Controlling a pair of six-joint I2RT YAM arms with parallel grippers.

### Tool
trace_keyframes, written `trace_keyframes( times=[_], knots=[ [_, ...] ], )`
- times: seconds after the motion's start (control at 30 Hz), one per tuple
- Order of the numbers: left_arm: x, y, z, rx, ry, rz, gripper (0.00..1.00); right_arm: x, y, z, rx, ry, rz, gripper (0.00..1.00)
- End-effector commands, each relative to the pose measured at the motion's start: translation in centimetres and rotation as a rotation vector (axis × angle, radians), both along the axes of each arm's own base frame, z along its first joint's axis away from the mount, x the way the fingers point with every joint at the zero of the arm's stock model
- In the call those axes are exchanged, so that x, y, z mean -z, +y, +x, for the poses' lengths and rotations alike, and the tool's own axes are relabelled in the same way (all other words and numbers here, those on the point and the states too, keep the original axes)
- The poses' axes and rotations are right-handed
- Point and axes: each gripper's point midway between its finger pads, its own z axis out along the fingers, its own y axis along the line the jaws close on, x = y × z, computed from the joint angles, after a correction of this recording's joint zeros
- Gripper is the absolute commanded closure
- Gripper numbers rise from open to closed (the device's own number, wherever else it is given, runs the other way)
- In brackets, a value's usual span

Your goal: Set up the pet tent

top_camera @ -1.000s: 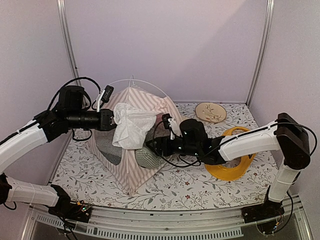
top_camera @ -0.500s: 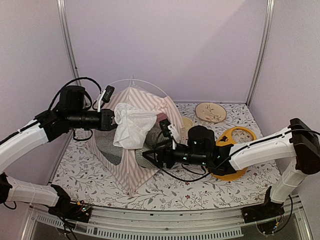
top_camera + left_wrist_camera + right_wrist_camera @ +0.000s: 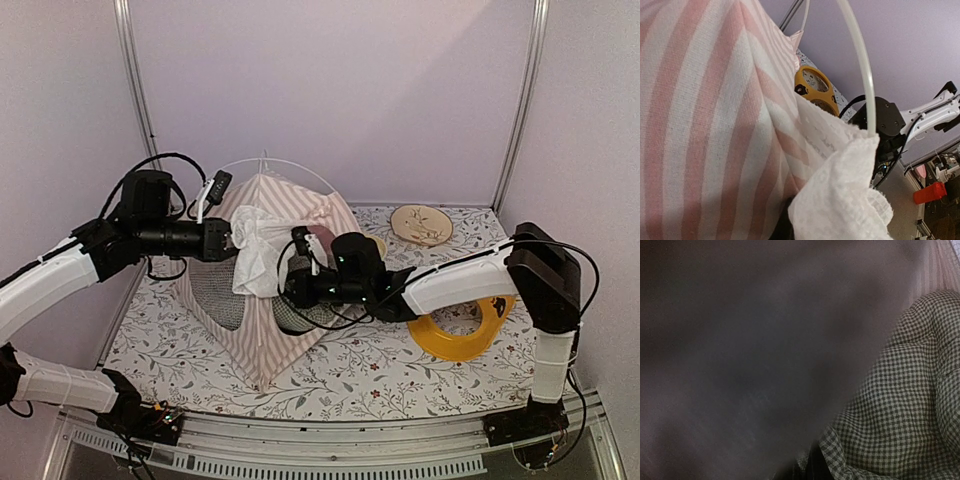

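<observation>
The pink-and-white striped pet tent [image 3: 262, 300] stands left of the table's middle, with a thin white pole [image 3: 290, 165] arching over its peak. My left gripper [image 3: 232, 240] is shut on the white sheer door flap [image 3: 262, 250] and holds it up and aside. In the left wrist view the flap [image 3: 840, 200] covers the jaws, beside striped fabric [image 3: 700, 125] and the pole [image 3: 860, 75]. My right gripper [image 3: 290, 290] reaches into the tent's opening. In the right wrist view it is shut on the edge of the checked cushion [image 3: 900, 405], next to dark tent fabric [image 3: 740, 355].
A yellow ring [image 3: 458, 335] lies under the right forearm, and a round floral wooden disc [image 3: 421, 224] sits at the back right. The floral tablecloth [image 3: 380, 380] covers the table. Walls and frame posts close in the sides and back.
The right arm drew back, then pushed left and deeper into the tent's opening, and its jaws went from open to shut on the cushion. The left arm kept still, holding the flap.
</observation>
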Motion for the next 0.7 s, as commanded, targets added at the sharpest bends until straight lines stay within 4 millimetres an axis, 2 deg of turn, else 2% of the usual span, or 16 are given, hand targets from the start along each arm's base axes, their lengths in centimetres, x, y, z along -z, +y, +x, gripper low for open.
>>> trace_keyframes(
  times=[0.0,0.07,0.13,0.27,0.33,0.37,0.4,0.5,0.53,0.67],
  knots=[
    [3.1,-0.2,-1.1,0.041,0.098,0.078,1.00,3.2,3.0,-0.4,-0.110,0.116,-0.002,1.00],
    [3.0,-0.2,-0.9,0.035,0.089,0.082,1.00,5.5,4.0,-1.4,-0.143,0.163,-0.024,1.00],
    [3.0,-0.1,-0.8,0.028,0.082,0.084,1.00,7.0,4.7,-3.0,-0.174,0.186,-0.045,1.00],
    [2.9,0.7,0.2,-0.035,0.070,0.103,1.00,10.0,5.2,-7.3,-0.271,0.235,-0.095,1.00],
    [2.9,1.6,1.0,-0.087,0.070,0.119,1.00,10.3,4.2,-8.6,-0.283,0.230,-0.101,0.93],
    [3.0,2.1,1.4,-0.114,0.072,0.125,1.00,10.4,3.1,-8.9,-0.272,0.235,-0.097,0.84],
    [3.0,2.6,1.7,-0.136,0.074,0.129,1.00,10.1,2.1,-8.8,-0.250,0.238,-0.093,0.76],
    [3.3,3.3,1.9,-0.159,0.087,0.125,1.00,7.2,0.1,-8.3,-0.206,0.199,-0.063,0.58],
    [3.5,3.3,1.8,-0.154,0.093,0.123,1.00,5.3,-0.3,-8.1,-0.202,0.171,-0.039,0.53],
    [3.9,3.2,1.3,-0.135,0.101,0.116,1.00,0.8,-1.7,-7.0,-0.169,0.101,0.005,0.34]
  ],
)
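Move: Just inside the tent's opening, the front part of its floor is where the right hand is taking the gripped cushion edge: about 6 cm back, 4 cm left and 9 cm down. The white flap hangs some 5 cm ahead, 5 cm left and 6 cm above that hand; the tent's front corner is about 14 cm back, 5 cm left and 15 cm down. From the left hand the floor spot is roughly 8 cm back, 6 cm right and 20 cm down. Pushing the gripped cushion edge left and down into the tent, the right hand then also sweeps back towards the opening's front, some 8 cm down in all, its fingers tipping downward and turning counter-clockwise. There the fingers spread around the edge and the hand backs out about 5 cm to the right, rising a little. The left hand keeps the white flap pinched, shifting barely 2 cm left and forward. ##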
